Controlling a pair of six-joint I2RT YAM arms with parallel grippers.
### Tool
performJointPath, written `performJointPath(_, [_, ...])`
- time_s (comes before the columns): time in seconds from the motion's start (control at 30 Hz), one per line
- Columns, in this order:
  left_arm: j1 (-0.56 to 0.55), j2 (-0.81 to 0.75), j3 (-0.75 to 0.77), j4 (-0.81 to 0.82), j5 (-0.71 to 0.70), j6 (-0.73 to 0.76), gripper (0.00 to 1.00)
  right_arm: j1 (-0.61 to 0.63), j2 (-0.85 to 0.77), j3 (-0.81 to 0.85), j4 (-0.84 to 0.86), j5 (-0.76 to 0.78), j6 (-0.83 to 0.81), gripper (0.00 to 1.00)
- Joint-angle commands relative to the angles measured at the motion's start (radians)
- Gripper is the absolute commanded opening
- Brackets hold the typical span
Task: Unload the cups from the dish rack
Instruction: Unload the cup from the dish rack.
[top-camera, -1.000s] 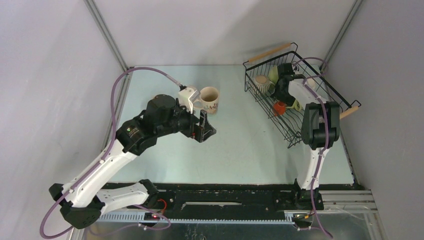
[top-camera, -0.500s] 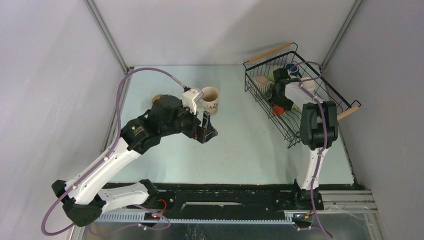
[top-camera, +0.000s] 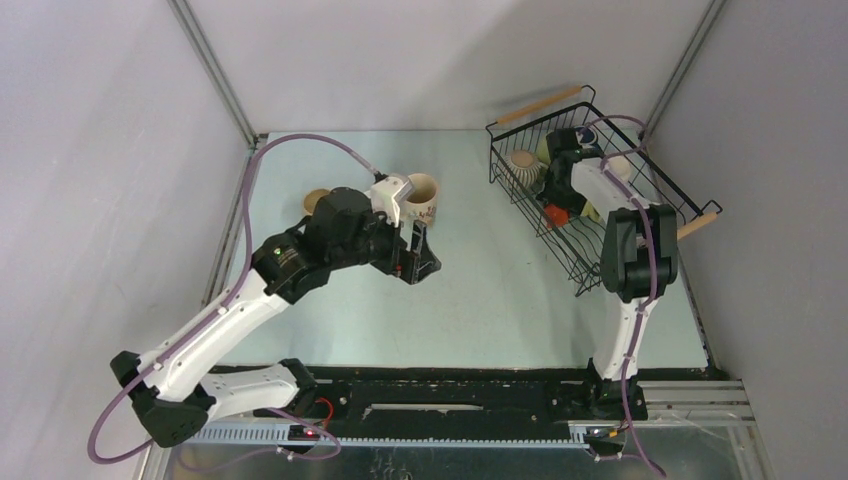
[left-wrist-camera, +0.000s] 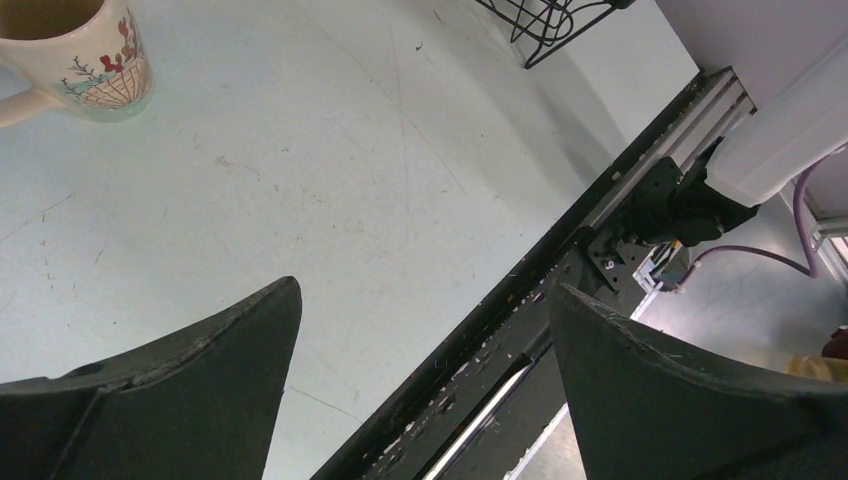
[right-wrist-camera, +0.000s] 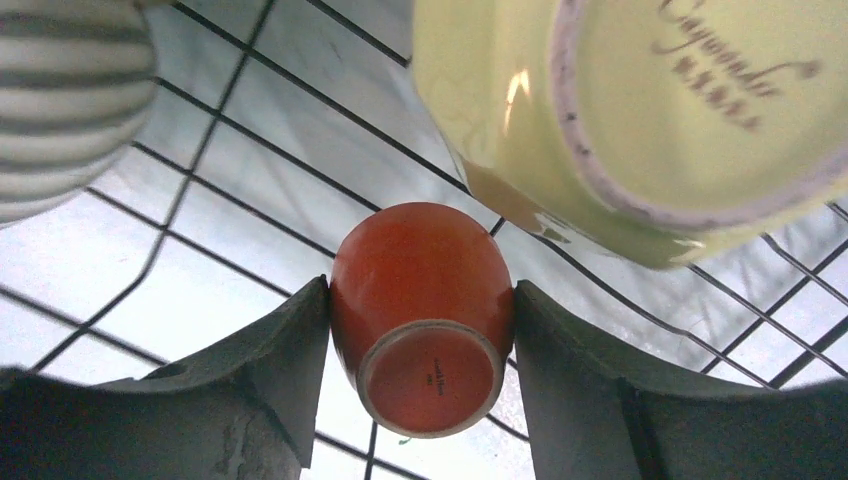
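The black wire dish rack (top-camera: 590, 268) stands at the back right with wooden handles. My right gripper (top-camera: 557, 205) reaches down into it. In the right wrist view the right gripper (right-wrist-camera: 420, 290) is shut on an orange-red cup (right-wrist-camera: 420, 300) standing upside down, both fingers touching its walls. A pale yellow-green cup (right-wrist-camera: 640, 120) and a ribbed beige cup (right-wrist-camera: 70, 90) lie beside it on the rack wires (right-wrist-camera: 250, 150). A floral-printed mug (top-camera: 420, 197) and a tan cup (top-camera: 316, 199) stand on the table. My left gripper (top-camera: 420, 262) hovers open near the floral mug (left-wrist-camera: 85, 60), holding nothing.
The table's front edge with the black rail (left-wrist-camera: 560, 290) runs well in front of my left gripper (left-wrist-camera: 425, 295). Grey walls close in the table on the left, back and right. The rack's near corner (left-wrist-camera: 545, 25) shows at the top of the left wrist view.
The left arm has shifted slightly, uncovering more of the tan cup behind it. The right gripper has shifted slightly inside the rack around the orange-red cup.
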Motion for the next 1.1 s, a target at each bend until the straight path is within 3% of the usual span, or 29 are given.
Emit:
performJointPath(0.0, [-0.008,0.023,-0.017,0.052,-0.005,-0.029,1.00,-0.005,-0.110,0.085,-0.037,-0.007,-0.012,0.33])
performJointPath(0.6, [0.017,0.122,0.018,0.198,0.078,-0.124,1.00,-0.080,-0.263,0.202,-0.154,-0.123,-0.053,0.32])
performJointPath(1.07, [0.124,0.145,-0.079,0.514,0.193,-0.293,1.00,-0.006,-0.401,0.235,-0.173,-0.495,-0.004,0.33])
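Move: The red cup is already pinched between the right fingers, low in the rack near its left side; the open left gripper, waiting over the table, is roughly 25 cm back, 32 cm to the left and 22 cm higher. At about cup height, the yellow cup stands some 7 cm right and 3 cm ahead of the right hand, the striped cup about 9 cm left and 11 cm ahead. From the left hand the red cup lies around 25 cm ahead, 32 cm right and 22 cm below. The red cup goes up out of the rack in the right hand's unchanged grip, nearly straight up for about 19 cm, easing left and a little back only near the end while the wrist swings the fingertips up and forward and tilts its left side up, some 25 degrees in all. Meanwhile the open, empty left hand comes about 7 cm forward and right towards it, dipping slightly, then rising and rolling. ##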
